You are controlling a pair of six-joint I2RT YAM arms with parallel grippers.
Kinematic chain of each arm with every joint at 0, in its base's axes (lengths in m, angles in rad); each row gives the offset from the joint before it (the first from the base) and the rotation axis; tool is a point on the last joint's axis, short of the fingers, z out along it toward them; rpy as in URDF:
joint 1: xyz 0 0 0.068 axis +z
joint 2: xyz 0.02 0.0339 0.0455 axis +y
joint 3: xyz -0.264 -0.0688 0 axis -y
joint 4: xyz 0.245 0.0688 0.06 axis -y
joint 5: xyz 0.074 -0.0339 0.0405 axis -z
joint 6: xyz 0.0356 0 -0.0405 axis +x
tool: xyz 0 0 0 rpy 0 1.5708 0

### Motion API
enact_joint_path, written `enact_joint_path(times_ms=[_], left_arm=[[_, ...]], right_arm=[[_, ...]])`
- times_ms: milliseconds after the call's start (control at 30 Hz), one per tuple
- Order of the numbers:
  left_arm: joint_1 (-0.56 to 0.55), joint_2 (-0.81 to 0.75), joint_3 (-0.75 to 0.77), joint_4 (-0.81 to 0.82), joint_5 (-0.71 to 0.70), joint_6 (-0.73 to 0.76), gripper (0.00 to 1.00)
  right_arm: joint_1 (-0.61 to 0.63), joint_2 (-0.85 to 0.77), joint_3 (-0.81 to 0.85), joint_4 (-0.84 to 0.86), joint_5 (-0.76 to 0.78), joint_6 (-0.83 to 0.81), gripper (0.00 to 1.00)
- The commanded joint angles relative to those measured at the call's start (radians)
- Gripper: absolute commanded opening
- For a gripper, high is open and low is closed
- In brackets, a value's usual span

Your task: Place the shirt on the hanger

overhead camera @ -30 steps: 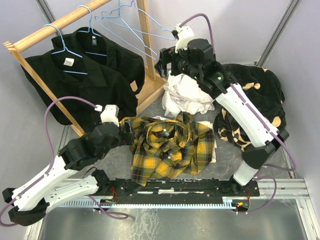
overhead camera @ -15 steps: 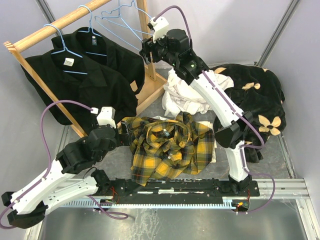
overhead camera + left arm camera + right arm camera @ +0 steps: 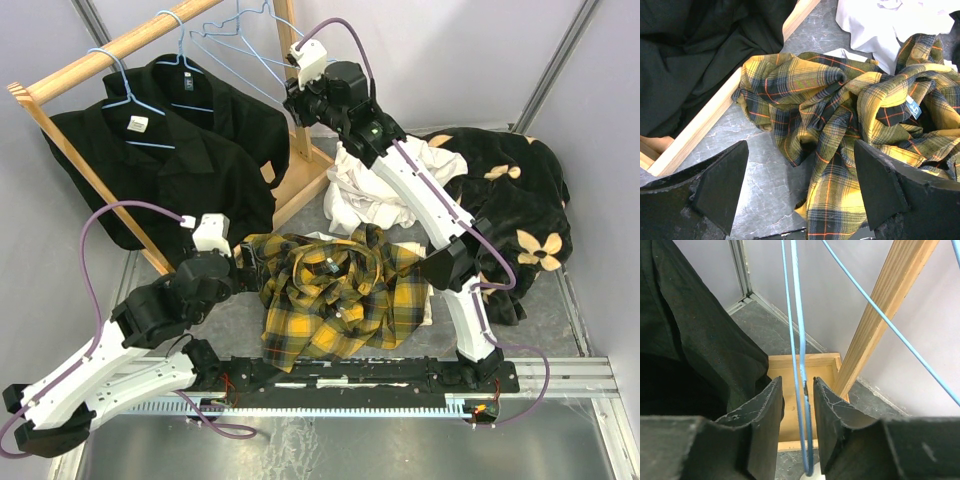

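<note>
The yellow-and-black plaid shirt point(image 3: 340, 295) point(image 3: 855, 125) lies crumpled on the grey table in front of the arms. My left gripper point(image 3: 243, 265) point(image 3: 800, 150) hovers low at the shirt's left edge, open wide, with a fold of plaid and bare table between its fingers. My right gripper point(image 3: 297, 105) point(image 3: 797, 382) is raised at the rack. Its jaws have narrowed around the lower loop of a light-blue wire hanger point(image 3: 250, 55) point(image 3: 802, 365). A small gap shows on each side of the wire.
A wooden rack point(image 3: 110, 50) holds two black shirts point(image 3: 170, 150) on blue hangers. Its post point(image 3: 885, 310) and base frame point(image 3: 790, 390) stand right by the right gripper. A cream-white shirt point(image 3: 370, 195) and a black flowered garment point(image 3: 510, 200) lie at the back right.
The right arm swung left from above the white shirt to the hanging wire hangers, and its jaws narrowed around one wire. The left gripper stayed in place at the shirt.
</note>
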Motion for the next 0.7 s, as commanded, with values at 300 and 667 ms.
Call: enact_joint_path(times_ms=[300, 667], left_arm=[[0.003, 0.009, 0.001, 0.045, -0.029, 0.009, 0.91], [0.003, 0.013, -0.001, 0.045, -0.032, 0.007, 0.9]], right_arm=[[-0.008, -0.023, 0.006, 0.054, -0.029, -0.046, 0.04], [-0.007, -0.049, -0.005, 0.163, -0.073, -0.011, 0.0]])
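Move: The near end of the blue hanger already stands between my right hand's half-open pads, barely 1 cm ahead. From that hand the rack's right post is about 15 cm ahead and 3 cm left, the second hanger's wire some 6 cm ahead and 4 cm right, and the black jacket roughly 20 cm left, level fore-and-aft and 15 cm below. From my left hand, the hanger end lies some 30 cm ahead, 9 cm right and 16 cm higher. I shut my right fingers quickly on the hanger wire while the hand stays almost in place by the rack, pinching the wire between the fingertips where it had only stood in the gap. With that grip kept, the hand then just begins to ease up and to my left, about half a centimetre, fingertips tipping up a few degrees. ##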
